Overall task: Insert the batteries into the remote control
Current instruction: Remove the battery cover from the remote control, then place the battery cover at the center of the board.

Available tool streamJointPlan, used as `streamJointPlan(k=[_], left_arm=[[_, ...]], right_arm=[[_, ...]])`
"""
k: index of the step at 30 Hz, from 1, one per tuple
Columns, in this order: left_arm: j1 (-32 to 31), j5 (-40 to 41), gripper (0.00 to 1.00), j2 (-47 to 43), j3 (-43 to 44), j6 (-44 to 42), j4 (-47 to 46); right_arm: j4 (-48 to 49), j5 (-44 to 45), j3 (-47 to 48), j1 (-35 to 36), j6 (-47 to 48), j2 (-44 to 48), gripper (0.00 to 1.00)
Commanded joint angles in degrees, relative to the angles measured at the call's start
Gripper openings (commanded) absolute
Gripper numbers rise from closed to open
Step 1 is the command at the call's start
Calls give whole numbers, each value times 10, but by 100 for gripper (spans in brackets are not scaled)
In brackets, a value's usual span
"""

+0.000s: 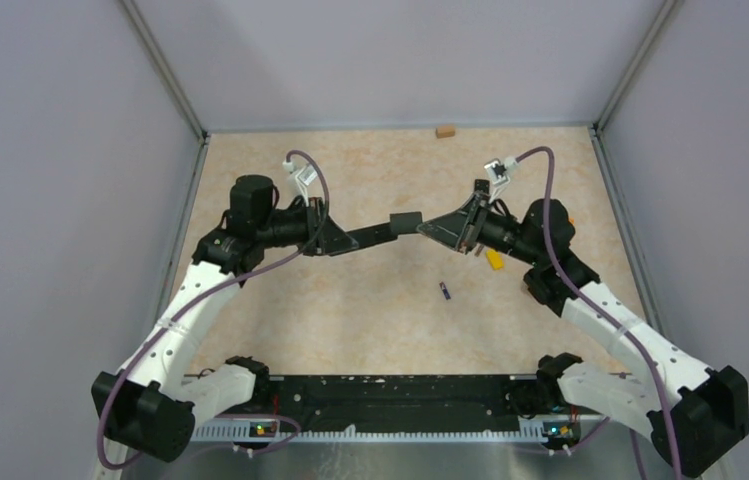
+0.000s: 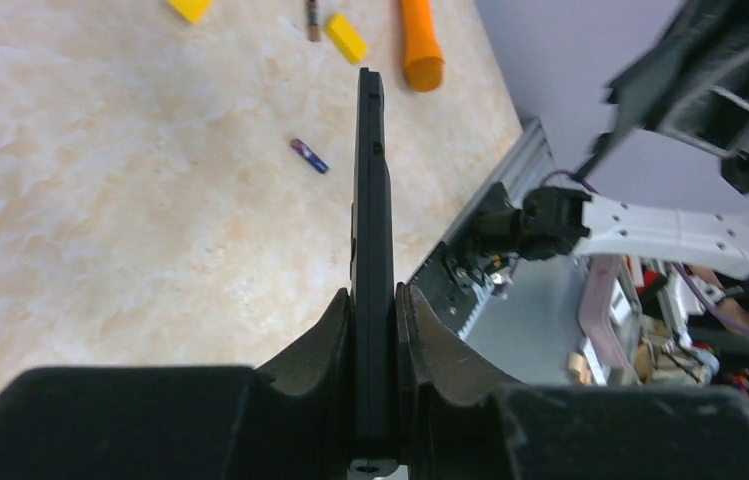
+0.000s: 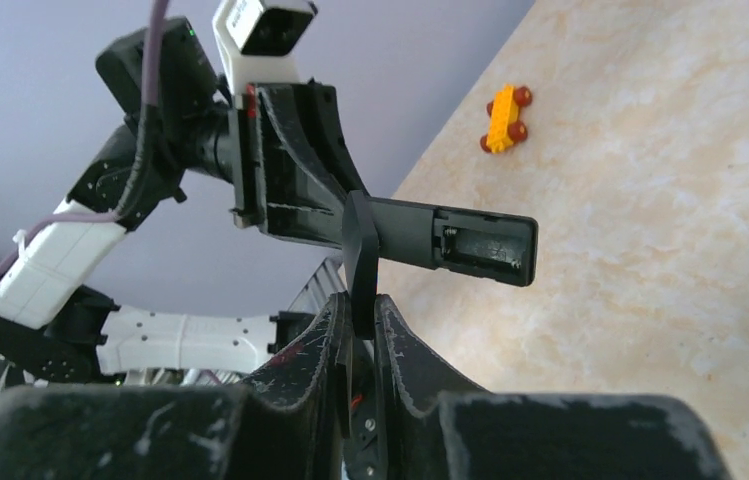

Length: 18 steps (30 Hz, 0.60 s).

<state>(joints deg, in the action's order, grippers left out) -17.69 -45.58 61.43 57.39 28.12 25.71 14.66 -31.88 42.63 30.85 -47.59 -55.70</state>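
Observation:
The remote control (image 2: 372, 190) is a slim black bar held edge-on above the table, with my left gripper (image 2: 374, 295) shut on its near end. In the right wrist view the remote control (image 3: 410, 228) shows its open battery bay (image 3: 480, 245), which looks empty. My right gripper (image 3: 358, 300) is shut on a thin black plate (image 3: 358, 250), apparently the battery cover, right beside the remote. From above, both grippers (image 1: 345, 240) (image 1: 428, 228) meet mid-table at the remote (image 1: 390, 226). One of the batteries (image 1: 444, 290) (image 2: 309, 156) lies loose on the table below.
A yellow block (image 1: 493, 258) lies under the right arm and a small brown block (image 1: 444, 131) by the back wall. The left wrist view shows an orange cone stick (image 2: 420, 45), yellow blocks (image 2: 345, 37) and a thin dark stick (image 2: 313, 18). A yellow toy car (image 3: 503, 118) sits further off.

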Motion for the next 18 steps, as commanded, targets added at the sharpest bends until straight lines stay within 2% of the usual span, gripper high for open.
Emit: streamJointPlan(k=[1, 4, 8, 15, 18], left_arm=[[5, 115, 0, -3, 22, -20, 27], [6, 183, 0, -16, 18, -16, 32], [6, 183, 0, -29, 8, -7, 14], [6, 137, 0, -14, 0, 2, -3], [6, 126, 0, -10, -1, 5, -11]], right_arm=[[-7, 96, -13, -3, -7, 29, 0], [-93, 170, -27, -2, -21, 30, 0], [-201, 237, -74, -2, -70, 32, 0], [-248, 224, -155, -2, -95, 58, 0], [-248, 177, -170, -2, -82, 50, 0]])
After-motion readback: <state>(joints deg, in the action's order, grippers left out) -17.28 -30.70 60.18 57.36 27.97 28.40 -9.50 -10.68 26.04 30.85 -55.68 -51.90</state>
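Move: The right hand already holds the battery cover clear of the remote control. The bare table beside the purple battery lies below it; that battery is some 5 cm farther out, 6 cm to its right and 27 cm down. The remote's open end is about 5 cm ahead, 5 cm left and 6 cm below this hand; the yellow block is roughly 15 cm out and 19 cm right, on the table. From the left hand, the purple battery lies about 6 cm ahead, 25 cm right and 23 cm below. Downward, after a short swing forward and right, the right hand carries the cover about 20 cm towards the table near the purple battery, ending some 7 cm farther right. Its wrist tips the fingers down by some 30 degrees and turns clockwise, the cover still pinched. The left hand keeps the remote control and draws it away forward and left, sinking slightly and turning counter-clockwise. ##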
